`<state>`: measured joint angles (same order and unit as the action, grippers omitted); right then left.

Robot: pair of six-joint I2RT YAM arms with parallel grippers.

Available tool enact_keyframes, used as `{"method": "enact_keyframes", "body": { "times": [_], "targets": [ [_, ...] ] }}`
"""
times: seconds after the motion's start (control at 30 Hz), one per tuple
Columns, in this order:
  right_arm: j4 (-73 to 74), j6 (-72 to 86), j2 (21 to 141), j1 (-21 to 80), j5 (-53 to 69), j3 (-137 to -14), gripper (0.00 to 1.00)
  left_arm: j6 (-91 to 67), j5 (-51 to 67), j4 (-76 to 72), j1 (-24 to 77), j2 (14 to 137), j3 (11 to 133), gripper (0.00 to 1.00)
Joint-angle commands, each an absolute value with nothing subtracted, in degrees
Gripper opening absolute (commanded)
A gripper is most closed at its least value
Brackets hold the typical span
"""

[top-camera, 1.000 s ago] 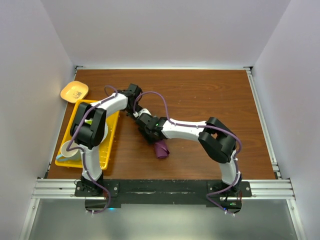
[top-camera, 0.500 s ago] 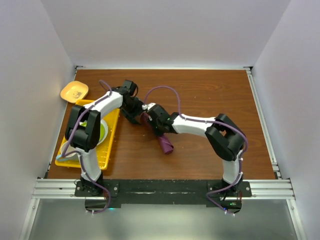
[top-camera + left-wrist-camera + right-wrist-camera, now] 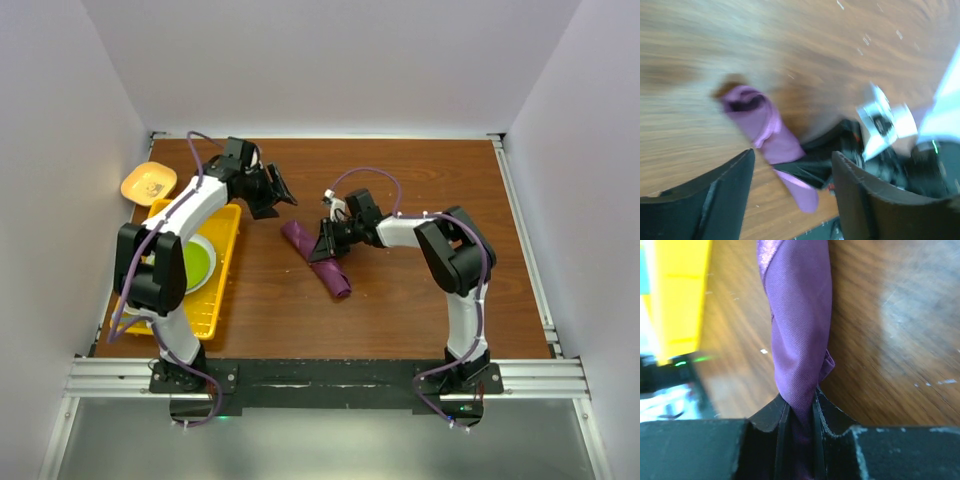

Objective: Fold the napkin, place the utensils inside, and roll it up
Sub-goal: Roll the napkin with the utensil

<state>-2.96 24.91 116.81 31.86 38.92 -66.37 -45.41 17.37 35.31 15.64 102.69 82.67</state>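
The plum-purple napkin [image 3: 338, 280] lies rolled into a tight tube, slanting across the middle of the wooden table. My right gripper [image 3: 323, 246] is shut on the roll's middle; in the right wrist view the napkin [image 3: 800, 315] runs straight out from between the right gripper's pinched tips [image 3: 799, 407]. My left gripper [image 3: 282, 190] hovers open up and to the left of the roll, not touching it. In the blurred left wrist view the napkin [image 3: 767, 130] shows beyond the left gripper [image 3: 792, 192], whose dark fingers [image 3: 725, 200] stand wide apart. No utensils show.
A yellow tray [image 3: 222, 262] sits along the table's left side with a green plate [image 3: 198, 262] in it. A small orange dish [image 3: 148, 182] lies at the far left corner. White walls enclose the table on three sides.
The left gripper opened and pulled back up and to the left, away from the roll. The right gripper shut on the roll and stayed nearly in place.
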Motion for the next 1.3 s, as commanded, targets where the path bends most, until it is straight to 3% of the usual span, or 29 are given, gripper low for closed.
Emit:
{"method": "enact_keyframes", "body": {
  "times": [0.0, 0.13, 0.17, 0.37, 0.67, 1.27],
  "targets": [
    [-10.81, 32.43, 120.85, 29.10, 52.55, -64.07, 0.15, -43.59, 34.68, 21.91, 16.78, 102.47, 75.16, 0.63],
    [-8.00, 30.50, 122.08, 27.69, 53.09, -64.95, 0.17, -47.19, 38.67, 11.72, 18.19, 104.32, 72.43, 0.40],
    [-7.56, 29.98, 122.25, 27.42, 52.82, -64.78, 0.18, -47.63, 39.28, 10.21, 18.19, 104.76, 71.73, 0.31],
    [-6.33, 28.13, 122.60, 26.37, 52.29, -64.34, 0.22, -47.55, 39.47, 6.59, 18.46, 107.57, 69.00, 0.11],
    [-3.16, 26.37, 122.87, 26.02, 51.24, -65.74, 0.29, -45.09, 37.09, 11.68, 18.81, 107.49, 68.29, 0.04],
    [5.26, 21.27, 120.24, 25.84, 48.61, -68.46, 0.48, -39.82, 34.19, 17.23, 18.90, 114.08, 70.22, 0.03]
  ]
}}
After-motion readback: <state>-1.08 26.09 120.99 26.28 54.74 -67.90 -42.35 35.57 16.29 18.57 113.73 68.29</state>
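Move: My right hand already has the rolled napkin between its fingers at its middle. From my left hand, open and high, the napkin's middle is about 8 cm back, 9 cm to the right and 11 cm below; its far-left end is much closer, roughly 2 cm back and 3 cm right. The yellow tray lies some 11 cm back and 22 cm left of my left hand, with the green plate in it, about 10 cm back and 20 cm left. I bring my left hand down about 10 cm onto the far-left part of the roll, first swinging right and a little back while the fingers shut, then sinking and drawing back until the closed tips rest on the cloth. My right hand shifts about 2 cm right, tilting some 15 degrees, then loosens its pinch and opens partway, its fingers still either side of the roll. ##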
